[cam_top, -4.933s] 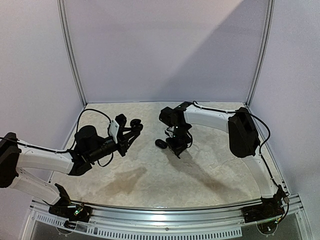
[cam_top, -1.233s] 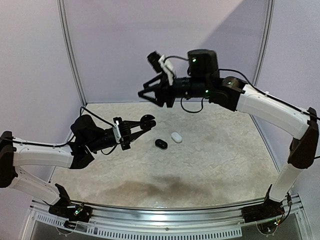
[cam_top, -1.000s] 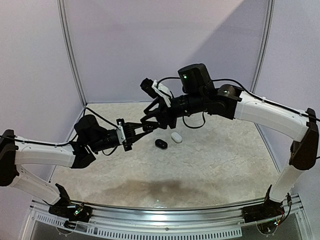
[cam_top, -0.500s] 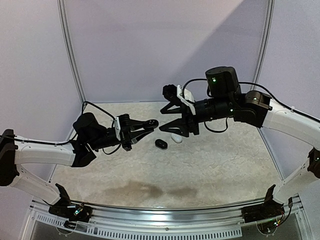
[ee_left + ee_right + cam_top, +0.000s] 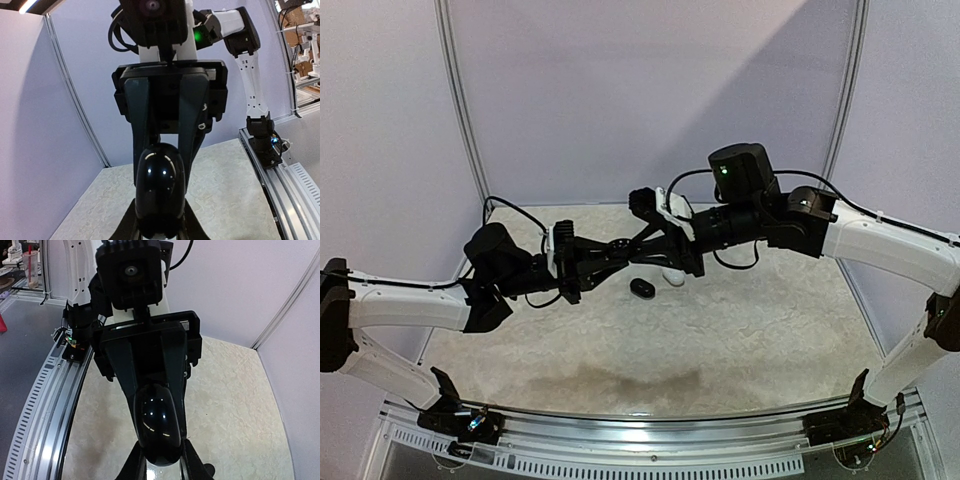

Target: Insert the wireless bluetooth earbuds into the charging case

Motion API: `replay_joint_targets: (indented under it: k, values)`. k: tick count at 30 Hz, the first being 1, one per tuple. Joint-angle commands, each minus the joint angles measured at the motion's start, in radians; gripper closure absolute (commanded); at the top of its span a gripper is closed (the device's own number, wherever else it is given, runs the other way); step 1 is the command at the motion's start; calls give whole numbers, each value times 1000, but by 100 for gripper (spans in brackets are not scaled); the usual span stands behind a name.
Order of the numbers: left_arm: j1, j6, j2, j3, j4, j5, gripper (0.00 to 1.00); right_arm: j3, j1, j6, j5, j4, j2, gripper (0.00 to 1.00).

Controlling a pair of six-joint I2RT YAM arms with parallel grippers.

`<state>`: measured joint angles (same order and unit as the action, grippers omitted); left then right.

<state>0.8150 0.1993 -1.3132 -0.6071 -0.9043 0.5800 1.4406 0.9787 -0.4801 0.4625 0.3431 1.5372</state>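
A glossy black charging case [image 5: 625,247] hangs in the air over the back of the table, held from both ends. My left gripper [image 5: 618,249] is shut on it from the left. From the right, my right gripper [image 5: 633,244] has its fingers pressed on both sides of the same case. The left wrist view has the case [image 5: 159,185] between my left gripper [image 5: 159,222] below and the right arm's fingers [image 5: 192,115] above. The right wrist view mirrors this: case [image 5: 157,425], right gripper [image 5: 161,462]. The case looks closed. No earbuds are in view.
Two small oval things lie on the marbled table [image 5: 750,330] just below the grippers, a black one [image 5: 642,288] and a white one [image 5: 672,276]. Purple walls close off the back and sides. A metal rail [image 5: 650,440] runs along the near edge.
The right arm rose from the table, opened its jaws wide, and closed them on the case that my left gripper keeps holding up.
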Motion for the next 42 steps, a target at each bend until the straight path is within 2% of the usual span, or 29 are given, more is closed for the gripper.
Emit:
replay_joint_targets:
  k: [1,3,5,6,7,8,9,13,15,17,19,21,26,34,42]
  values:
    - [1,-14,-14,-28,-15,9,100,41,-4,6,43,0,13,92]
    - [1,-18,-14,-28,-12,3,100,61,-4,3,46,27,22,100]
    - [1,-31,-14,-23,-11,-37,100,75,-6,10,29,47,29,100]
    - [2,-39,-12,-18,-11,-73,79,79,-16,21,18,53,30,100]
    - [4,-48,-11,-12,-11,-116,46,81,-30,43,10,54,29,100]
    - [4,-51,-9,-8,-8,-145,9,80,-56,71,8,52,29,100]
    - [6,-34,-5,-8,6,-153,2,80,-86,134,7,52,28,100]
    - [9,40,13,1,29,-202,1,81,-216,342,-29,112,55,100]
    - [11,59,16,6,26,-245,1,101,-281,440,8,193,96,100]
    - [13,65,18,8,27,-266,1,153,-330,573,53,328,187,100]
    - [13,63,20,10,29,-263,1,220,-353,629,105,497,323,100]
    - [15,54,20,10,30,-257,1,240,-357,647,165,576,418,100]
    - [17,44,21,18,30,-261,1,202,-358,706,218,544,547,100]
    - [18,42,30,21,44,-274,1,177,-386,757,256,451,649,100]
    - [18,28,31,26,39,-296,1,191,-404,741,210,476,699,75]
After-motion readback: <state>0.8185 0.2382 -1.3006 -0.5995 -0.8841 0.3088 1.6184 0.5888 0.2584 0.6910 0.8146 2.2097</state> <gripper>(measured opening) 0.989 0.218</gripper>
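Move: The black round charging case sits between both hands' fingertips, some 2 cm right of the left hand and 2 cm left of the right hand. From the right hand, the bare table spot it goes to lies about 11 cm ahead, 9 right and 29 down. Also some 30 cm below it, the black oval case is roughly 16 ahead and 1 right, and the white case 20 ahead and 9 right. Left fingers release; right hand carries the charging case about 28 cm down, forward and right, beside the others. ##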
